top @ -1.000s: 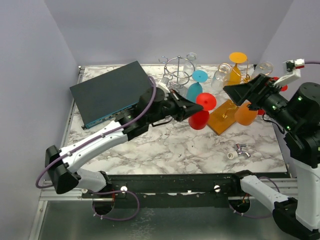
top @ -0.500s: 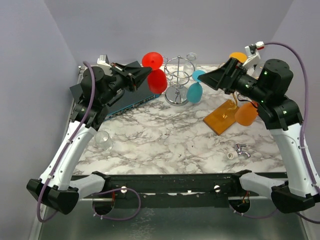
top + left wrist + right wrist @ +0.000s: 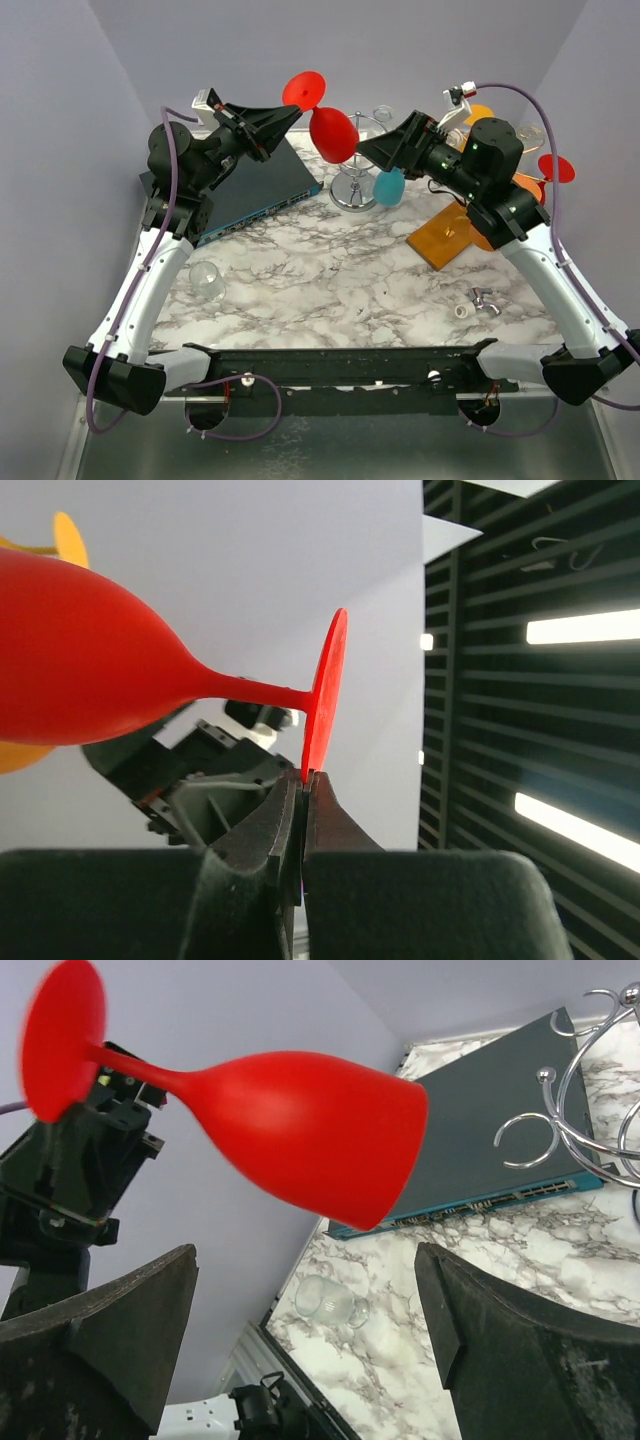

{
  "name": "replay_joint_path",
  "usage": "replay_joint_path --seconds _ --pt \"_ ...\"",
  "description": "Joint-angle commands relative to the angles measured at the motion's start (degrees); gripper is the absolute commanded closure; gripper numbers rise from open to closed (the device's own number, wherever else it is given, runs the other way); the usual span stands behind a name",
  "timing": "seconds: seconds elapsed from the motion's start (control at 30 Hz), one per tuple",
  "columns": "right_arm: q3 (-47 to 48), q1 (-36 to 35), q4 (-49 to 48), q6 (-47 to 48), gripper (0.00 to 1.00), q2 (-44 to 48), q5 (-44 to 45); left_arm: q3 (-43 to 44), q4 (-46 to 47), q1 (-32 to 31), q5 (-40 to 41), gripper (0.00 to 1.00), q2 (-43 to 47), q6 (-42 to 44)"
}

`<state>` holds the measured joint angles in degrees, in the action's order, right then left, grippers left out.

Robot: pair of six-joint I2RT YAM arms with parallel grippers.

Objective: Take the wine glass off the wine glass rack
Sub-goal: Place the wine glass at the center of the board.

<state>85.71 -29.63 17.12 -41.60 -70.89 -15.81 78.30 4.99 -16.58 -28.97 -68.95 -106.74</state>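
Observation:
A red wine glass (image 3: 333, 133) hangs in the air, lying sideways, up and left of the silver wire wine glass rack (image 3: 355, 172). My left gripper (image 3: 290, 110) is shut on the rim of its round foot (image 3: 325, 695), the bowl (image 3: 90, 670) pointing away to the right. In the left wrist view the jaws (image 3: 303, 780) pinch the foot's lower edge. My right gripper (image 3: 367, 150) stands open just right of the bowl, not touching it. In the right wrist view the red glass (image 3: 300, 1125) fills the space above the wide-open right gripper (image 3: 305, 1255). A teal glass (image 3: 388, 186) hangs on the rack.
A dark flat box (image 3: 250, 195) lies at the back left. A clear glass (image 3: 206, 281) lies on its side near the left edge. An orange board (image 3: 445, 238), orange glasses and another red glass (image 3: 556, 167) are at the right. A small metal piece (image 3: 480, 300) lies front right.
My left arm has swung up and back, carrying the red glass from well above the table to high beside the rack. My right gripper has moved left toward the bowl, staying open.

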Motion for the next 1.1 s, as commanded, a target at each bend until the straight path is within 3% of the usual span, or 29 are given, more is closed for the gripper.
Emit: replay_joint_path --seconds 0.0,0.47,0.83,1.07 --pt "-2.94 -0.16 -9.78 -1.75 0.02 0.36 1.94 -0.38 9.78 0.23 -2.84 1.00 0.71 -10.26" --pt "-14.67 -0.14 -39.22 -11.35 0.00 1.39 -5.17 0.13 14.48 0.19 -4.00 1.00 1.84 -16.23" --pt "-16.54 -0.16 -57.69 -18.81 0.01 -2.68 -12.30 0.15 16.99 -0.94 -3.71 1.00 3.24 -18.83" --pt "-16.70 -0.13 -67.57 -24.28 0.12 -4.95 -15.14 -3.34 20.61 -2.05 -2.98 1.00 4.10 -20.91"
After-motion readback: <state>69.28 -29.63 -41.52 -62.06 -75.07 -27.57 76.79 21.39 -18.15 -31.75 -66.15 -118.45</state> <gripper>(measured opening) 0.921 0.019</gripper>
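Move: The red wine glass hangs bowl down, its foot pinched by the left hand; the middle of its bowl is about 6 cm to the right of that hand, 2 cm ahead and 9 cm below. From the open right hand, the bowl is some 9 cm to the left and 3 cm ahead, about level. The chrome rack stands about 26 cm ahead of the right hand, 4 cm left and 28 cm lower; the blue glass is roughly 19 cm ahead, 5 cm right and 28 cm below. The red wine glass, still pinched by its foot, is raised about 6 cm and drawn back nearly as far by the left hand, its bowl tilting towards the right hand. The right hand rises some 7 cm, easing left and slightly back, rolling its left side up and tipping its fingers upward as it turns counter-clockwise to bring the wide-open fingers around the bowl's rim; they only just begin to close. ##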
